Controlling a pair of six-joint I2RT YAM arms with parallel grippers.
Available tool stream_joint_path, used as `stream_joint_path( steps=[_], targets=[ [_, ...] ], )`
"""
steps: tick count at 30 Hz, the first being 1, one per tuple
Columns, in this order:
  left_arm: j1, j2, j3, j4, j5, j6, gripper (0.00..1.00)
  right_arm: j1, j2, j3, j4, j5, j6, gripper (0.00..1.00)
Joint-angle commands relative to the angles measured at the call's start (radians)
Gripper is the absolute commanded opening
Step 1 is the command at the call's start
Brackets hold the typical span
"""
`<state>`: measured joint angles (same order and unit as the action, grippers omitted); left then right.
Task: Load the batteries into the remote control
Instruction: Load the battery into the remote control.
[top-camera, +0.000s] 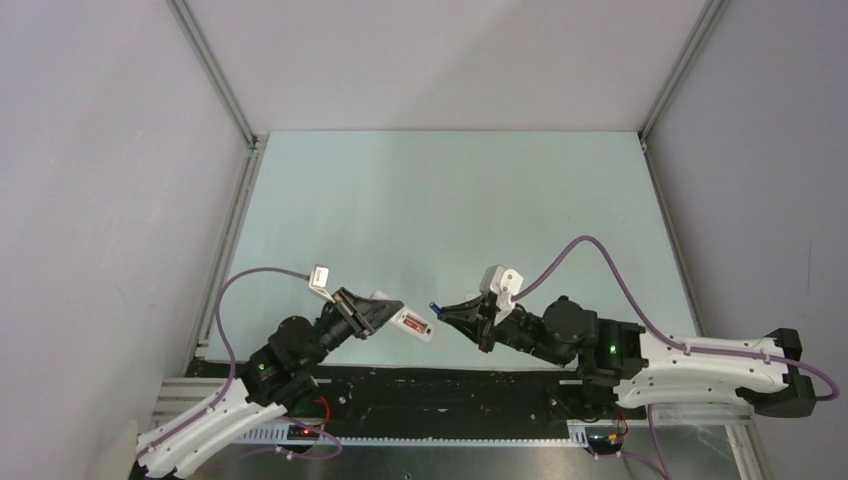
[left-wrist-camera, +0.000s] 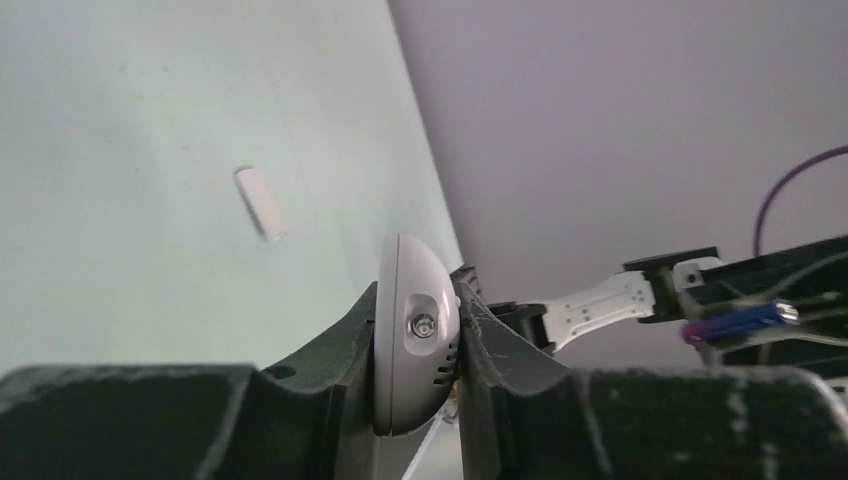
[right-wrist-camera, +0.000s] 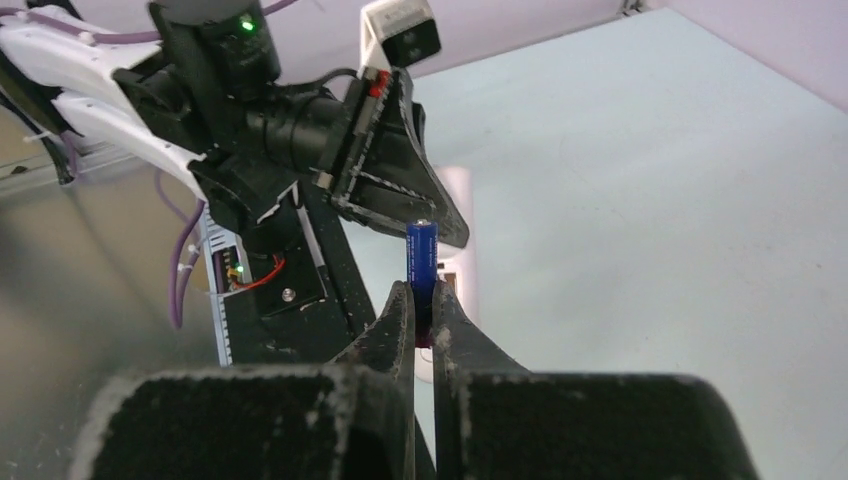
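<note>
My left gripper (top-camera: 393, 314) is shut on the white remote control (top-camera: 414, 324), held off the table with its free end pointing right; a red strip shows on its upper face. In the left wrist view the remote's rounded end (left-wrist-camera: 415, 325) sits clamped between the jaws of the left gripper (left-wrist-camera: 420, 285). My right gripper (top-camera: 449, 313) is shut on a dark blue battery (top-camera: 436, 307), whose tip is just right of the remote and apart from it. In the right wrist view the battery (right-wrist-camera: 421, 250) stands up from the right gripper (right-wrist-camera: 421, 297), with the remote (right-wrist-camera: 462, 200) behind it.
A small white cover plate (left-wrist-camera: 260, 203) lies on the pale green table (top-camera: 450, 200). Grey walls with metal frame posts (top-camera: 215, 70) enclose the table on three sides. The two arms' bases and a black rail (top-camera: 430, 395) run along the near edge.
</note>
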<state>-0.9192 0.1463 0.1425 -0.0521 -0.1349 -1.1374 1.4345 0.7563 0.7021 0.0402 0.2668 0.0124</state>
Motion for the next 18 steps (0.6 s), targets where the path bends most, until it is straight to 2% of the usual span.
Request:
stream_joint_path(
  steps=[1,10,18],
  targets=[
    [0.000,0.000,0.024,0.153,0.011,-0.033,0.00,0.002,0.055,0.057,-0.079,0.079,0.045,0.00],
    [0.000,0.055,0.032,0.199,0.066,-0.071,0.00,-0.087,0.206,0.125,-0.054,-0.029,0.083,0.00],
    [0.000,0.030,0.013,0.214,0.062,-0.110,0.00,-0.104,0.293,0.151,-0.055,-0.077,0.093,0.00]
  ],
)
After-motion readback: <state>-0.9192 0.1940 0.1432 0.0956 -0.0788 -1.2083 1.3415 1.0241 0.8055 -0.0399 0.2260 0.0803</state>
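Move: The remote's empty battery slot, held out by the left hand, lies about 6 cm to the right hand's left, 3 cm ahead and some 10 cm below it. The red battery sits beside the slot, about 1 cm nearer the bases and 1 cm farther left. The left gripper's fingertips are roughly 11 cm left of the right hand, 6 cm ahead and 8 cm lower. From the left hand, the slot is about 5 cm to the right, 3 cm back and slightly below. The blue battery, still pinched by its end in the right fingers, is carried down about 5 cm, left and forward some 3 cm each, towards the empty slot beside the red battery; most of the drop comes early, with leftward travel going on at the end. The fingers tip down nearly 15 degrees. The left hand keeps its grip and lifts the remote about 3 cm to meet it, rolling slightly. ##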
